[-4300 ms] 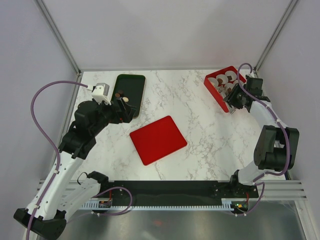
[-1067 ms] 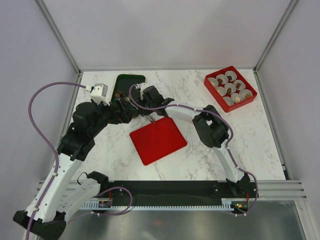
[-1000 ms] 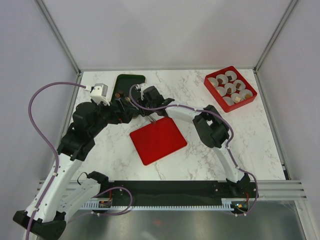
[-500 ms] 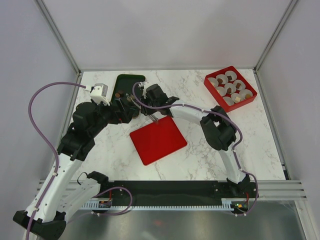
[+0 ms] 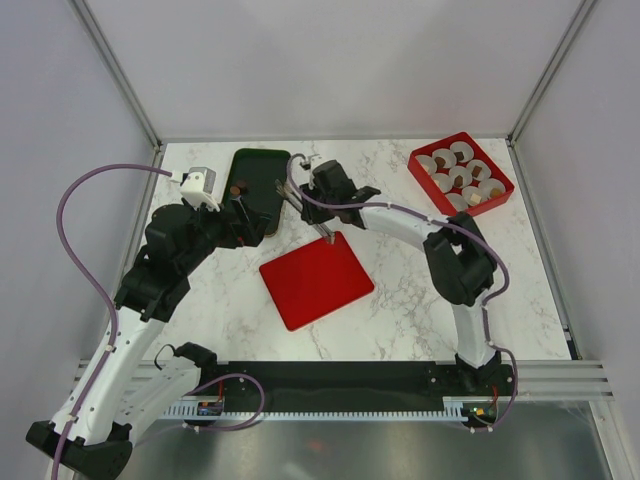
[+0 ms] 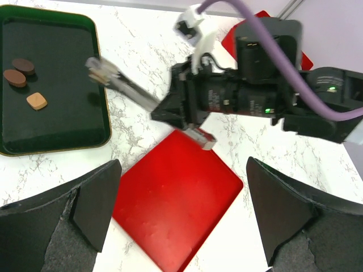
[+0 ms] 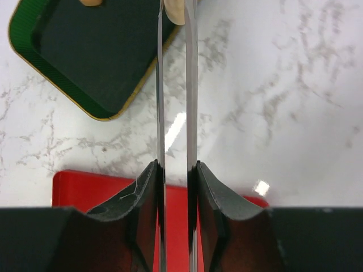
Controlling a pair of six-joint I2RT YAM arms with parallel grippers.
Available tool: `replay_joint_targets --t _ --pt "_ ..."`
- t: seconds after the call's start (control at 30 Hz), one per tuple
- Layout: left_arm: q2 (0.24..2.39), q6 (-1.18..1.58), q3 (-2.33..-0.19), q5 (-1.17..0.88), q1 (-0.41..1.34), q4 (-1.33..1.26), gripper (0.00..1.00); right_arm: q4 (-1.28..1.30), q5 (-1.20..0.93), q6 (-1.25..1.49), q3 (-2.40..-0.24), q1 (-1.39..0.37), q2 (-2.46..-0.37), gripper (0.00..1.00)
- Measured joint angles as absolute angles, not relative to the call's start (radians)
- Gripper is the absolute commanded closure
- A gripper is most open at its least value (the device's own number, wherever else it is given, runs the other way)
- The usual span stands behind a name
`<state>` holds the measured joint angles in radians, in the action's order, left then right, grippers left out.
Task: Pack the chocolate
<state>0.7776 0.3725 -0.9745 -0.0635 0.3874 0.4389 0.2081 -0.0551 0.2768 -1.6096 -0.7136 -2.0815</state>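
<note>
My right gripper [image 5: 312,208] [image 7: 176,167] is shut on thin metal tongs [image 7: 160,85] [image 6: 127,88]. The tongs' tips pinch a cream-tan chocolate [image 7: 176,11] [image 6: 97,72] just over the right rim of the green tray [image 5: 262,165] [image 6: 68,119]. On the tray lie three more chocolates: a dark brown one [image 6: 24,65], a brown one [image 6: 14,76] and a tan one [image 6: 37,101]. My left gripper [image 6: 181,187] [image 5: 250,215] hangs open high up by the green tray's right rim, with nothing between its fingers [image 6: 96,204].
A red box [image 5: 497,165] of white pleated paper cups, some with candies in them, stands at the back right corner. The red lid lies flat mid-table, close by the right gripper. The right arm stretches across the table towards the left.
The right gripper with the tongs has shifted rightward, away from the tray's middle to its right rim, carrying a cream-tan chocolate. The left arm has stayed still and open.
</note>
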Motion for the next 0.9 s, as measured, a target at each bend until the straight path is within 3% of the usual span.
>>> replay_joint_targets --t 0.53,0.9 --pt "0.775 0.373 -0.975 -0.067 0.387 0.439 0.00 0.410 0.104 0.319 -1.196 -0.296 -1.452 0.63" --pt "0.775 0.382 -0.974 -0.091 0.387 0.439 0.00 0.577 0.083 0.331 -1.147 0.016 -1.377 0.63"
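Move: My right hand grips the tongs with a pale chocolate in their tips. The empty paper cup in the red box's near corner lies about 40 cm to my right, 9 ahead and 10 below; its filled neighbours are some 6 cm beyond it and 4 to its left, and 2 cm beyond and 5 to its right. The green tray is about 12 ahead, 12 left. From my left hand the empty cup is some 52 cm right, 24 ahead, 31 below. I swing my right hand quickly to the right, about 40 cm, away from the green tray and across to the red box's near corner. I rise some 9 cm over the first two thirds, then sink slightly, turning about 50 degrees clockwise so the tongs point forward over the empty cup; my fingers keep their squeeze on the tongs. ##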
